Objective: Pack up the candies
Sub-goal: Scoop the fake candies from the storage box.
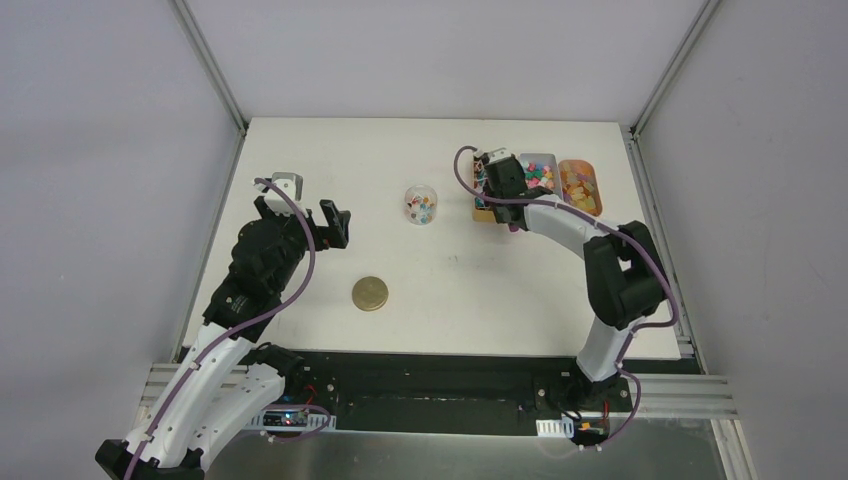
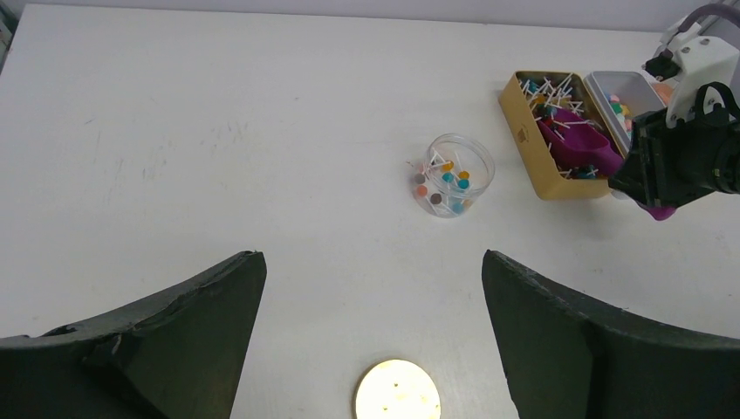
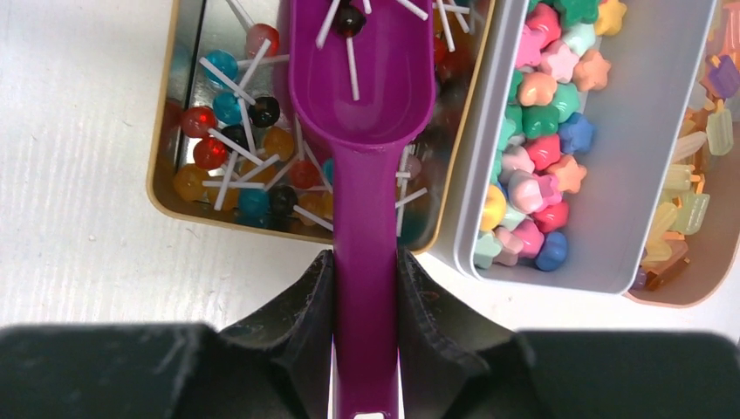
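My right gripper [image 3: 366, 256] is shut on the handle of the magenta scoop [image 3: 365, 105]. The scoop's bowl lies in the gold tin [image 3: 166, 196] among small lollipop candies [image 3: 229, 157], and a few of them sit in the bowl. Beside it, a white tin [image 3: 611, 175] holds pastel star candies [image 3: 537, 140], and an orange tin [image 3: 698, 288] holds amber ones. A clear jar [image 1: 421, 205] mid-table contains a few lollipops [image 2: 449, 179]. My left gripper [image 2: 373, 257] hovers open over bare table, left of the jar, holding nothing.
A round gold lid [image 1: 370, 294] lies flat on the table in front of the jar, just below my left fingers in the left wrist view. The three tins stand in a row at the far right, near the table's right edge [image 1: 640, 200].
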Controlling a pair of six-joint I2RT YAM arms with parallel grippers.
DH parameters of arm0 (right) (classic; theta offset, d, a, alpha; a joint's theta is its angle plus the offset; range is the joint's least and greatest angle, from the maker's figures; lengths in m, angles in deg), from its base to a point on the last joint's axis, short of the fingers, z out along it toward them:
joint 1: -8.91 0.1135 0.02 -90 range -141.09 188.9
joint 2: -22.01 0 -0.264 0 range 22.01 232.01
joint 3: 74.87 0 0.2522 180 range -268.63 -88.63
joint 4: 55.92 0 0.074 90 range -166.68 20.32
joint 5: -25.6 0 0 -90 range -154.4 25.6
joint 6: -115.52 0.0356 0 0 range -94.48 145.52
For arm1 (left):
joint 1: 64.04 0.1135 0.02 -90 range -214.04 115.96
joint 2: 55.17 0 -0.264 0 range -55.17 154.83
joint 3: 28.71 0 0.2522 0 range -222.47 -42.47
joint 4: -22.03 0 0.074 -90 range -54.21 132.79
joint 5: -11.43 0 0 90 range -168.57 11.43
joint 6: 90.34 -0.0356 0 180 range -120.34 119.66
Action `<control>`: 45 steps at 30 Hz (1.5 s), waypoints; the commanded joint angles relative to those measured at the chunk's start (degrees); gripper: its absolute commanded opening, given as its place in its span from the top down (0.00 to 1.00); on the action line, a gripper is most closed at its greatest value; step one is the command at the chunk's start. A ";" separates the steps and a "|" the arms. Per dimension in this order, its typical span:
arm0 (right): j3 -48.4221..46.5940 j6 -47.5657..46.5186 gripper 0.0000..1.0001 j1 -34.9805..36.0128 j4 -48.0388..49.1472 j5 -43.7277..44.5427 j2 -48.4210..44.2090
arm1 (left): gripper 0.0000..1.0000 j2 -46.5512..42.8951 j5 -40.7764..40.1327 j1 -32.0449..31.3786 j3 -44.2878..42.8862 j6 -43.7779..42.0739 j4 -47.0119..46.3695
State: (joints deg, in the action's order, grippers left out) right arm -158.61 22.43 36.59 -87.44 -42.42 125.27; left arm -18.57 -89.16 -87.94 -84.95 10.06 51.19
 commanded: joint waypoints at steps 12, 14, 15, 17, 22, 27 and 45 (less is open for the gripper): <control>4.97 -3.58 1.00 -1.03 1.78 -2.69 -11.64 | 0.01 -0.92 -1.74 0.35 0.29 -1.25 -1.99; 5.53 -4.39 1.00 -1.07 1.76 -2.97 -12.70 | 0.01 -0.93 -1.87 0.35 0.29 -1.21 -2.04; 5.88 -4.88 1.00 -1.02 1.77 -3.22 -13.40 | 0.01 -0.99 -1.99 0.35 0.29 -1.25 -1.98; 6.61 -5.30 1.00 -1.05 1.70 -3.34 -14.65 | 0.01 -1.11 -2.07 0.35 0.29 -1.34 -1.98; 8.82 -7.20 1.00 -1.05 2.50 -4.70 -18.01 | 0.01 -1.69 -2.59 0.35 0.38 -1.34 -1.97; 11.64 -9.80 1.00 -1.05 4.32 -4.80 -21.75 | 0.01 -2.34 -3.22 0.34 0.46 -1.33 -2.03; 15.74 -24.14 1.00 -0.87 8.08 -12.00 -32.00 | 0.01 -4.80 -6.98 0.35 0.56 -0.88 -1.95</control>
State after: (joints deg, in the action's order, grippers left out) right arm -141.67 3.10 35.73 -82.57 -51.67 95.61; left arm -22.83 -94.18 -87.94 -84.69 9.47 51.17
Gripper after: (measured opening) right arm 0.292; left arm 0.992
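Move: The right hand already grips the purple scoop by its handle, bowl down in the lollipop box, whose middle is some 8 cm ahead and 2 cm left. The jar the load is meant for stands about 20 cm to this hand's left, 4 cm farther out; the star-candy box lies 8 cm ahead and 8 cm right, all roughly 5 cm lower. From the left hand the jar is about 19 cm ahead, 16 cm right and 23 cm below. Lift the scoop out of the lollipop box with the right hand, rising about 10 cm while drawing back some 5 cm and slightly right early on. Keep the grip shut on the handle, tip the fingers up and swing them counter-clockwise, mostly late. Let the empty, open left hand ease about 2 cm left and a little up. ##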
